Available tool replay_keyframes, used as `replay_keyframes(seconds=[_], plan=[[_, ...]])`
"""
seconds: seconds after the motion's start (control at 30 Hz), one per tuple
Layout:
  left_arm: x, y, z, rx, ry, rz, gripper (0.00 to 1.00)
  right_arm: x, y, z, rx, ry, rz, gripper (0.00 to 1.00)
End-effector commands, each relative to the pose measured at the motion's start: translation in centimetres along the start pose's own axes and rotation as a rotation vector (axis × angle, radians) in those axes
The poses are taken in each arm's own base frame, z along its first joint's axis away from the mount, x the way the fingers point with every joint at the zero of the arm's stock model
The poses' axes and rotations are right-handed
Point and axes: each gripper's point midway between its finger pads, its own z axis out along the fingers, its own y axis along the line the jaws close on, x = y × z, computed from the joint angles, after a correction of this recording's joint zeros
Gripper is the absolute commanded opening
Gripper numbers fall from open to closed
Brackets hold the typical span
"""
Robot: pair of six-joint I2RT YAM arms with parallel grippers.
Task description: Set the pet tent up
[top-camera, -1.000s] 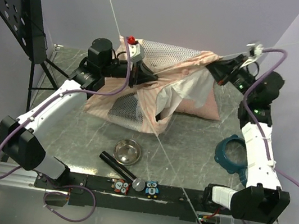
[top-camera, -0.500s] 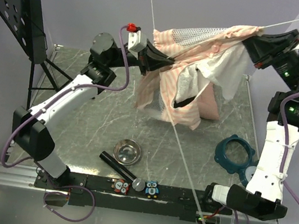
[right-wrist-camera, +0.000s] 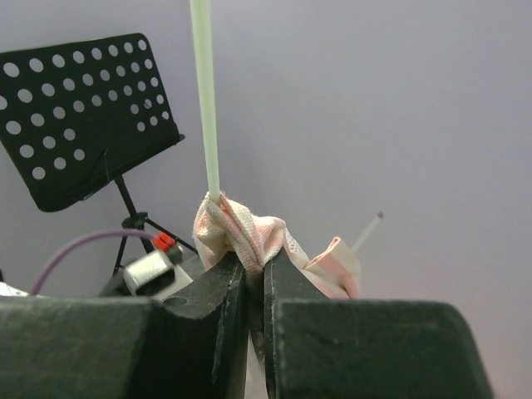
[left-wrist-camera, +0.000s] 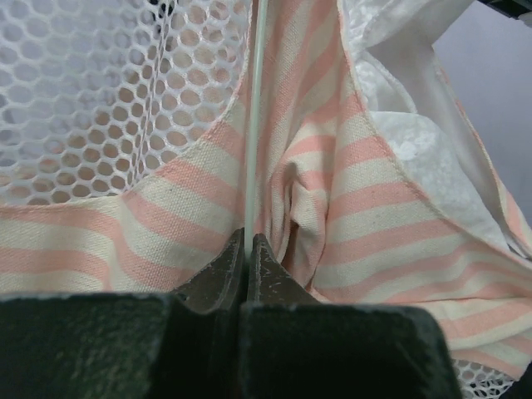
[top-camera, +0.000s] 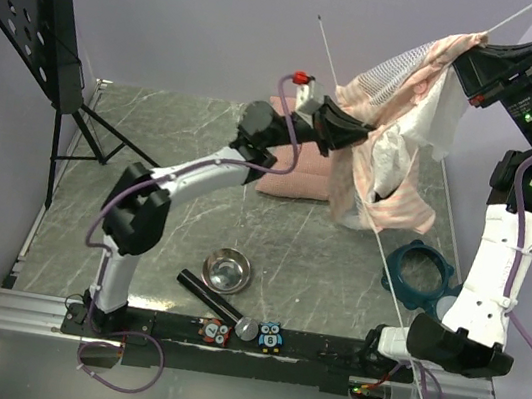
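The pet tent (top-camera: 395, 149), pink-and-white striped with white mesh, hangs bunched in the air at the back right, held between both grippers. My left gripper (top-camera: 355, 133) is shut on a thin white pole (left-wrist-camera: 252, 125) against the striped fabric (left-wrist-camera: 374, 191); the jaws meet on the pole (left-wrist-camera: 249, 241). My right gripper (top-camera: 466, 67) is raised high and shut on a bunched corner of the tent (right-wrist-camera: 241, 229), with a pole (right-wrist-camera: 204, 100) sticking up out of that corner. The jaws (right-wrist-camera: 254, 266) pinch the cloth. The tent's black floor is hidden.
A plain pink cushion (top-camera: 295, 179) lies on the table behind the left arm. A steel bowl (top-camera: 226, 270), a black cylinder (top-camera: 208, 295) and two owl toys (top-camera: 270, 336) sit near the front edge. A teal ring (top-camera: 418, 274) lies at the right. A music stand (top-camera: 33, 11) stands at the left.
Both arms have lifted the tent off the table and carried it to the right. The right gripper rose high. The pink cushion is now uncovered.
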Motion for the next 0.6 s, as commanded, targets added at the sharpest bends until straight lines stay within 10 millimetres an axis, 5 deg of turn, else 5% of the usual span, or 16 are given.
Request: replay_keyframes(seconds=[0.0, 0.17, 0.3, 0.37, 0.47, 0.57], plan=[[6.1, 0.2, 1.7, -0.035, 0.019, -0.173, 0.01, -6.5, 5.4, 0.6, -0.047, -0.187, -0.164, 0.00], [10.8, 0.1, 3.4, -0.025, 0.027, -0.157, 0.01, -2.8, 8.0, 2.1, -0.140, -0.119, -0.119, 0.00], [15.0, 1.8, 2.5, -0.070, 0.106, -0.135, 0.05, 0.5, 8.3, 2.5, -0.161, -0.057, -0.083, 0.00], [16.8, 2.1, 1.1, -0.075, 0.163, -0.143, 0.20, 2.3, 7.7, 2.1, -0.143, -0.027, -0.100, 0.00], [17.7, 1.5, -1.8, -0.077, 0.242, -0.166, 0.58, 6.2, 6.1, 1.4, -0.108, 0.049, -0.113, 0.00], [17.3, -0.4, -5.8, -0.059, 0.304, -0.180, 0.71, 9.3, 5.4, 0.2, -0.090, 0.104, -0.137, 0.00]])
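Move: The left hand still pinches a long thin pole, with the hanging tent cloth about 7 cm to its right and level with it. The cushion lies some 20 cm ahead, straight in line and 40 cm below; the steel bowl about 17 cm back and 23 cm to the left on the table. For the right hand, still gripping a bunched tent corner, the cloth's middle hangs about 17 cm below and 5 cm left. The left fingers spread wide late on and let go of the pole they were pinching, after the hand has gone about 6 cm right into the tent cloth; it then drops some 12 cm, edging forward. The right hand keeps its grip on the bunched corner with the other pole, swings it about 6 cm left, and then lowers it some 10 cm. ##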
